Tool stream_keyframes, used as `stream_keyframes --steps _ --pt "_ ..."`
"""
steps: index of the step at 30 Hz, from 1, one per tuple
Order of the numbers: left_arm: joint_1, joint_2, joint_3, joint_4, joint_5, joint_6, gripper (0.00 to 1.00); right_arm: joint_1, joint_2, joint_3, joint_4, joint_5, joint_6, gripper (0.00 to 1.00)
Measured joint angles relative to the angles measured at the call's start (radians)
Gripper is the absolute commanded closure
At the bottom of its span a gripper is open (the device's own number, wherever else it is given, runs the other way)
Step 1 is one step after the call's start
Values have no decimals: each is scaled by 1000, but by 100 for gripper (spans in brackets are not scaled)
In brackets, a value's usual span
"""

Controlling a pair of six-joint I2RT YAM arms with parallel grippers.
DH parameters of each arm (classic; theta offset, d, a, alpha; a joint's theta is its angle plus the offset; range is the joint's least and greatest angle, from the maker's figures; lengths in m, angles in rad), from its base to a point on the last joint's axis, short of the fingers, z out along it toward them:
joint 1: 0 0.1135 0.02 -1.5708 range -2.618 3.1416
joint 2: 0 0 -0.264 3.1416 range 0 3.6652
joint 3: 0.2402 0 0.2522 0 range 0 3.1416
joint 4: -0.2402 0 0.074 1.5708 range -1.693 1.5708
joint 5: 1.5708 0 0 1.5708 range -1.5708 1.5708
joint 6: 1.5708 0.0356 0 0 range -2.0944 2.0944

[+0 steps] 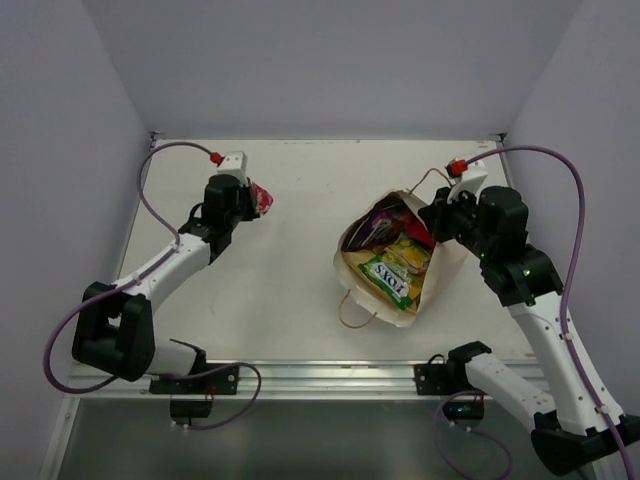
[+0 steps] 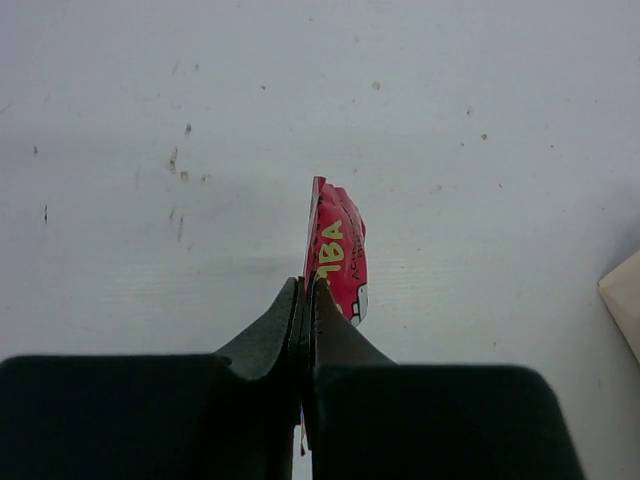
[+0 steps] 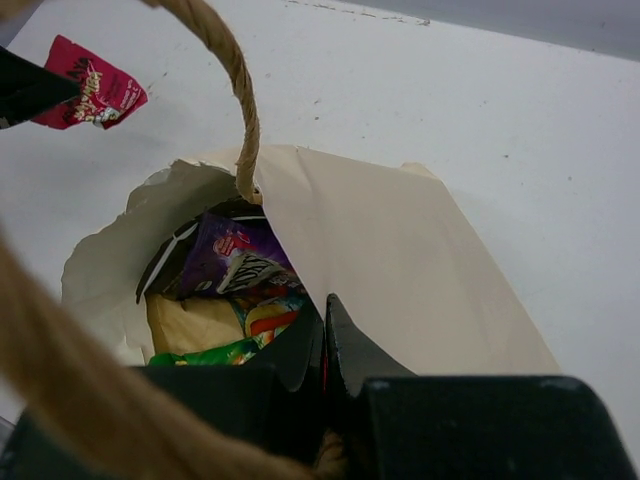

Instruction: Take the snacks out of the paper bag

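Observation:
The cream paper bag (image 1: 430, 285) lies at the table's middle right, mouth open. It holds several snacks: a green-yellow packet (image 1: 392, 275), a purple packet (image 3: 235, 255), a tan pouch (image 3: 190, 322) and a green packet (image 3: 200, 352). My right gripper (image 1: 437, 220) is shut on the bag's upper rim (image 3: 400, 250) and holds the mouth open; in the right wrist view the gripper (image 3: 323, 305) is shut. My left gripper (image 1: 245, 195) is shut on a red packet (image 1: 263, 198) at the table's far left, well above the surface; the left wrist view shows the gripper (image 2: 308, 285) and the packet (image 2: 338, 255).
One brown cord handle (image 1: 355, 310) lies on the table near the bag's front. The other cord handle (image 3: 235, 80) loops up past my right wrist. The white table (image 1: 300, 300) is walled on the left, back and right. A corner of the bag (image 2: 625, 300) shows in the left wrist view.

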Motion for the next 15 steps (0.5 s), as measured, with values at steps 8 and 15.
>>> stream_keyframes --steps 8,15 --pt "183 45 -170 135 132 -163 14 0 2 -9 14 -4 7 98" --pt "135 -137 -173 120 283 -164 7 0 11 4 5 -7 6 95"
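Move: The red snack is already pinched in the shut left fingers; the bare patch of table it is taken to lies about 5 cm to that hand's left, level with it fore and aft, and some 15 cm below. The open paper bag stands about 32 cm to the left hand's right, 10 cm nearer the base and some 6 cm lower. From the right hand, the patch is roughly 41 cm left, 12 cm ahead and 28 cm down. The red snack is carried down about 6 cm and left about 5 cm by the left hand, whose fingers spread from shut to almost fully open on the way and let go of it. The empty hand then climbs some 6 cm and swings back to the right, drawing slightly towards its base, its left side tipped down about 15 degrees. The right hand stays put, still pinching the bag's rim. ##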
